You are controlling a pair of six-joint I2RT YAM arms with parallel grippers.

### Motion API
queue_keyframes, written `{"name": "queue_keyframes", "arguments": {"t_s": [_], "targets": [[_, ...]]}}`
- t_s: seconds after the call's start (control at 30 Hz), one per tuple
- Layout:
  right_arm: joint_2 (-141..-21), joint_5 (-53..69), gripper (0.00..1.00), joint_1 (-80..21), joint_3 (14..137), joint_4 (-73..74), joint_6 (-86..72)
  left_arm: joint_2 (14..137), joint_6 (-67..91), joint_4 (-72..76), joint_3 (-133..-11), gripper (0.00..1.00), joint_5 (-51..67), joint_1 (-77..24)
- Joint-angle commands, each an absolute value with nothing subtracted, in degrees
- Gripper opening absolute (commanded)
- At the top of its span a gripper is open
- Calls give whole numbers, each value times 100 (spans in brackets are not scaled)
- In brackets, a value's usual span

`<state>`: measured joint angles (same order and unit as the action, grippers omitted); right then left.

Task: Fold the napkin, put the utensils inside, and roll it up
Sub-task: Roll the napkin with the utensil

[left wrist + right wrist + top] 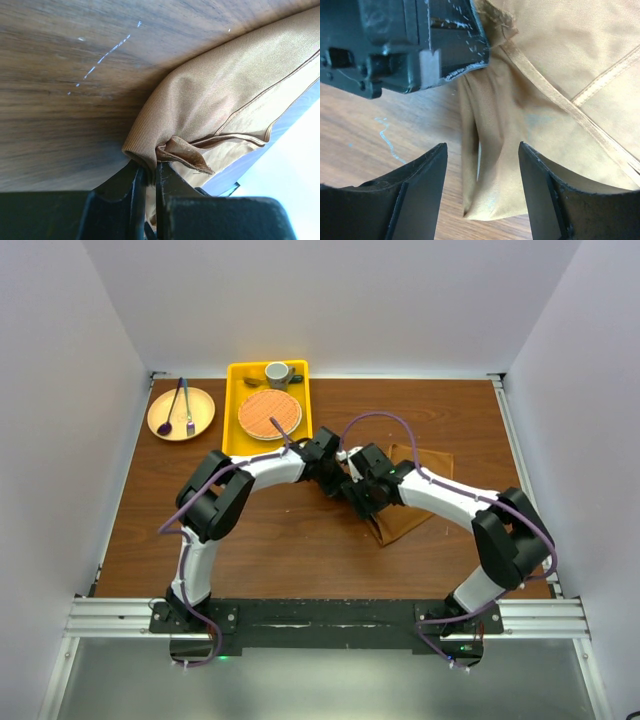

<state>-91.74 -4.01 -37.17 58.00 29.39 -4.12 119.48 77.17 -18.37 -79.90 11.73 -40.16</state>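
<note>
The rust-brown napkin (412, 502) lies bunched and partly folded on the table, right of centre. My left gripper (149, 172) is shut on a folded edge of the napkin (225, 90) and pinches the cloth between its fingertips. In the top view the left gripper (343, 478) meets my right gripper (362, 498) at the napkin's left end. My right gripper (482, 150) is open, its jaws standing either side of a hanging fold of the napkin (560, 60), with the left gripper (420, 45) just above. The cream spoon is not in view.
A yellow tray (235, 415) at the back holds a round orange woven mat (268, 413) and a small cup (277, 373). A tan plate (205, 410) at back left carries a purple spoon (166, 415) and a dark fork. White walls enclose the table.
</note>
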Motion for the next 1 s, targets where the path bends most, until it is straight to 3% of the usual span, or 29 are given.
{"name": "queue_keyframes", "arguments": {"t_s": [0.0, 0.4, 0.63, 0.97], "targets": [[-9052, -1256, 63, -4323, 5731, 2672, -360, 11962, 7822, -2223, -8235, 2, 1274, -4008], [-9536, -3321, 58, -5264, 5581, 1995, -589, 11988, 7866, -2399, -8402, 0, 1389, -4008], [-9852, -3287, 55, -5300, 5704, 2013, -370, 11979, 7937, -2276, -8288, 0, 1520, -4008], [-10107, -3173, 33, -5317, 5792, 2171, -281, 11936, 7893, -2294, -8262, 0, 1520, -3946]]}}
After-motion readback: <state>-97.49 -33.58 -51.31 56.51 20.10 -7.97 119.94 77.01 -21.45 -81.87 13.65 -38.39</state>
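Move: The napkin's rolled edge that the right hand goes for lies some 2 cm to its left, 1 cm ahead and 2 cm below. The roll's near corner is about 8 cm back and 2 cm right; the flat napkin spreads roughly 5 cm ahead and 11 cm right, 3 cm down. From the left hand, already pinching the roll's far end, that grip spot is about 5 cm back and 5 cm right, 1 cm lower. Right hand goes 2.5 cm left, then 3 cm forward, fingertips tilting forward, closing partway around the rolled edge. ##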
